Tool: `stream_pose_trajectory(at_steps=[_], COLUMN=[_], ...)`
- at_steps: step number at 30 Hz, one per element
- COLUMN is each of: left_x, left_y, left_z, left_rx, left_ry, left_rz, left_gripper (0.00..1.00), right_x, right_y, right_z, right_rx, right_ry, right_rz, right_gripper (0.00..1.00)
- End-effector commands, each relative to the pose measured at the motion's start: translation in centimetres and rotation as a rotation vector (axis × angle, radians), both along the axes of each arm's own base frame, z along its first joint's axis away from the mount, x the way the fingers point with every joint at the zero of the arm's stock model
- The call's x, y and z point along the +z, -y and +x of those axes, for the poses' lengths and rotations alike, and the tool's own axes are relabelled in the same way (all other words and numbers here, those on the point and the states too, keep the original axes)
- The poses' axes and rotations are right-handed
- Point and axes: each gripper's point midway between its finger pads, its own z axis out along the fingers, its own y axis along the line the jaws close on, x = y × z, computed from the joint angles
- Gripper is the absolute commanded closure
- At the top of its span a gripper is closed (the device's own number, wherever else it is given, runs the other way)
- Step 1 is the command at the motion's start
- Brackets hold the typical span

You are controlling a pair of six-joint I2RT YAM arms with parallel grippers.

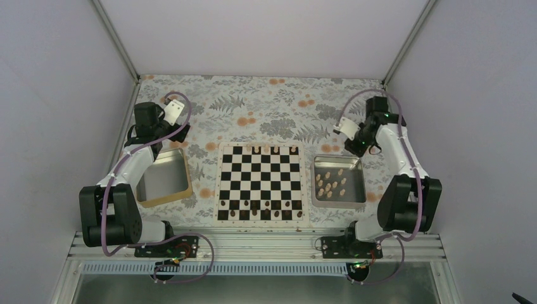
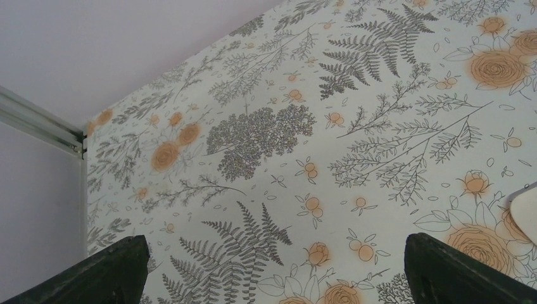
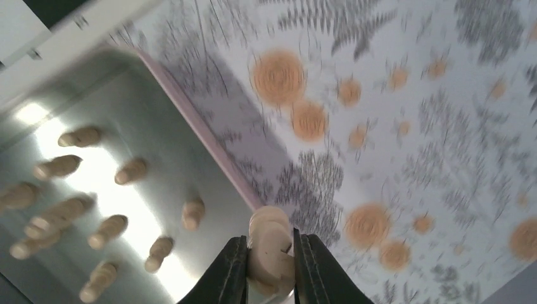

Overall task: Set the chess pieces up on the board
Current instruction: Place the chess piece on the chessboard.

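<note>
The board (image 1: 260, 182) lies mid-table, with several pale chess pieces (image 1: 256, 150) standing on its far row and dark chessmen on its near rows. More pale chess pieces (image 3: 132, 171) lie loose in the steel tray (image 3: 166, 130) to the board's right. My right gripper (image 3: 270, 254) is shut on one pale chess piece (image 3: 268, 233), held just above the tray's far rim. My left gripper (image 2: 272, 272) hangs open over the patterned cloth at the far left, with nothing between its fingers (image 2: 443, 269).
A steel tray with a wooden rim (image 1: 163, 178) sits left of the board, under the left arm. The right tray (image 1: 355, 194) sits close to the board's right edge. Enclosure walls surround the table, and a metal rail runs along the near edge.
</note>
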Motion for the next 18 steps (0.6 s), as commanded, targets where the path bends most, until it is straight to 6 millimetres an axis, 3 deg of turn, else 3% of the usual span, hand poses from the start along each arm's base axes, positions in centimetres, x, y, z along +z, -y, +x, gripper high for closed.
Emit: stream_pose_trajectory(at_steps=[1,7,8,13,18], left_x=[1.6,2.0,2.0,2.0,1.9], left_y=[0.3,0.2,0.2,0.1,0.1], left_z=[0.5,0.4,0.3,0.3,0.3], left_rx=[-0.022,-0.018,-0.016,-0.012,-0.016], left_ry=[0.033,0.044,0.046,0.05,0.048], left_rz=[-0.024,-0.016,-0.014,-0.008,-0.009], left_gripper=[0.0,0.0,0.0,0.0,0.0], right_x=[2.1,2.9,2.2,1.5,-0.3], right_y=[-3.9,-9.6,-10.6,-15.5,-19.9], right_z=[0.9,4.5,4.9,6.2,6.2], right_rx=[0.074,0.163,0.181,0.269,0.356], right_ry=[0.0,0.018,0.0,-0.013,-0.052], right_rz=[0.015,0.027,0.026,0.034,0.028], right_gripper=[0.88,0.86,0.86,0.85,0.84])
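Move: Beyond the tray's far rim, the right hand already holds a light chess piece. The probable goal, the gap in the board's far row one square in from its right corner, lies about 22 cm left, 3 cm ahead and 11 cm below. The corner piece stands about 19 cm left, 3 cm ahead; the piece past the gap, about 26 cm left, 3 cm ahead. The tray's middle is 9 cm back, 3 cm left. From the left hand the gap lies about 36 cm right, 6 cm back. Swinging quickly left, the right hand carries the pinched piece about 17 cm from the tray's far side towards the board's far right corner, drifting some 6 cm forward as well. It climbs about 3 cm early on, then sinks back to its starting height, while the wrist turns nearly 20 degrees counter-clockwise and the fingers keep their hold. ##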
